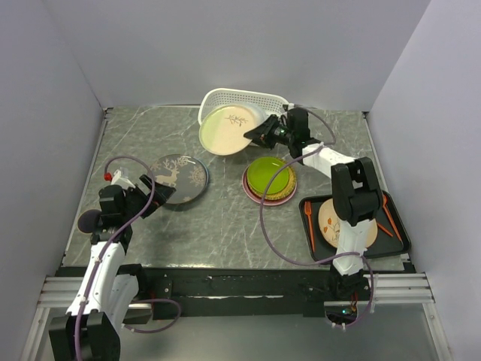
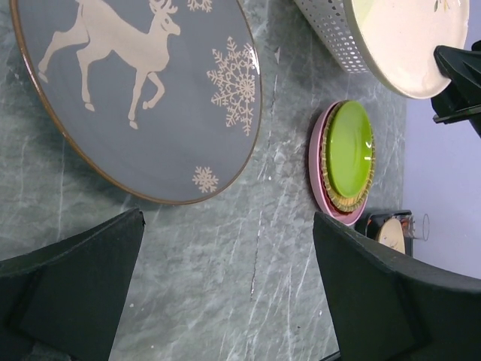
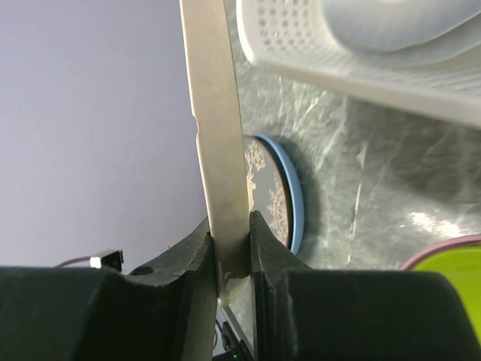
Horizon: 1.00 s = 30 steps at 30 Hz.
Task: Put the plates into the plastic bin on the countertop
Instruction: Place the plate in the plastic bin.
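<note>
My right gripper (image 1: 264, 133) is shut on the rim of a cream plate with a sprig (image 1: 228, 128), held tilted against the front of the white plastic bin (image 1: 242, 98). In the right wrist view the plate's edge (image 3: 218, 135) stands upright between the fingers (image 3: 274, 256), beside the bin's lattice wall (image 3: 301, 45); something pale (image 3: 398, 30) lies inside. A deer plate (image 1: 179, 179) rests on a blue plate on the countertop (image 1: 225, 226). My left gripper (image 1: 147, 192) hovers open at its near-left rim, holding nothing. A lime green plate (image 1: 269, 177) tops a stack over straw and pink ones.
A flat black tray (image 1: 397, 239) at the near right carries a cream plate (image 1: 328, 222) and orange cutlery (image 1: 308, 218) under the right arm. Grey walls close in both sides and the back. The left wrist view shows the deer plate (image 2: 135, 90) and the green stack (image 2: 349, 150).
</note>
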### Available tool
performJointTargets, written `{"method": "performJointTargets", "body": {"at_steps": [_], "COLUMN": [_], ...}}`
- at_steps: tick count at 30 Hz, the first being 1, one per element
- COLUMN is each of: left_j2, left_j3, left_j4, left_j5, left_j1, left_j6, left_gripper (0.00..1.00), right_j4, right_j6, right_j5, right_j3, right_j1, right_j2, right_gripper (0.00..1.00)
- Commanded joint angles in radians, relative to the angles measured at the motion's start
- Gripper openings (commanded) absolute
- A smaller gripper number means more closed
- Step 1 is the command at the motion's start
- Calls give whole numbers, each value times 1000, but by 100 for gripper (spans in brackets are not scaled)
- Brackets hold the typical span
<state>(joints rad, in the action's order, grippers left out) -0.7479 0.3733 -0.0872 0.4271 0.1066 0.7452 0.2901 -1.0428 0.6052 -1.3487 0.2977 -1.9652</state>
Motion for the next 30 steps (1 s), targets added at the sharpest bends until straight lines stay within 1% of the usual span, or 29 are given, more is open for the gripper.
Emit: {"method": "performJointTargets", "body": {"at_steps": [1,11,13,27,28,30], "left_j2": [-1,-48,-51,-100,-103,-111], "left_j3": [44,35,35,36,36,41], "left_j4": [49,78,112,156,156,156], "left_j5": [15,18,18,-14,-19,-27], "left_j1": [-10,-42,-48,-100,-128,-143], "left_j6": [-20,-15,-14,3,0,3], "left_gripper": [99,99,99,99,99,99], "right_j4": [130,40,28,-54,-54,-60], "right_j6": [-33,-14,-7,13,12,7], "right_j5": [77,48,42,-16,-21,-35], "right_j3": [-115,-254,-283,-431,-440,-451], "right_j1": [-19,-22,-23,-40,-43,-54], "right_j2": [63,-7,-20,-133,-138,-153], "right_gripper": [0,0,0,0,0,0]}}
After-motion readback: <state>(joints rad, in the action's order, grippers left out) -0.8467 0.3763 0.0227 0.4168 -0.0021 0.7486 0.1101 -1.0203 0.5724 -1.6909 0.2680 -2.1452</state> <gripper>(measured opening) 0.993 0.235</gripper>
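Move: Still pinching the cream plate's right rim, the right hand has the plastic bin's middle about 8 cm ahead, 2 cm left and 12 cm below. The green plate on its stack stands some 13 cm back and 7 cm right; the grey plate lies roughly 15 cm back and 26 cm left. From the left hand the bin is about 28 cm ahead, 30 cm right and 8 cm below. The right hand arcs the gripped plate up, 6 cm forward over the bin, and down; left edges rightward. ##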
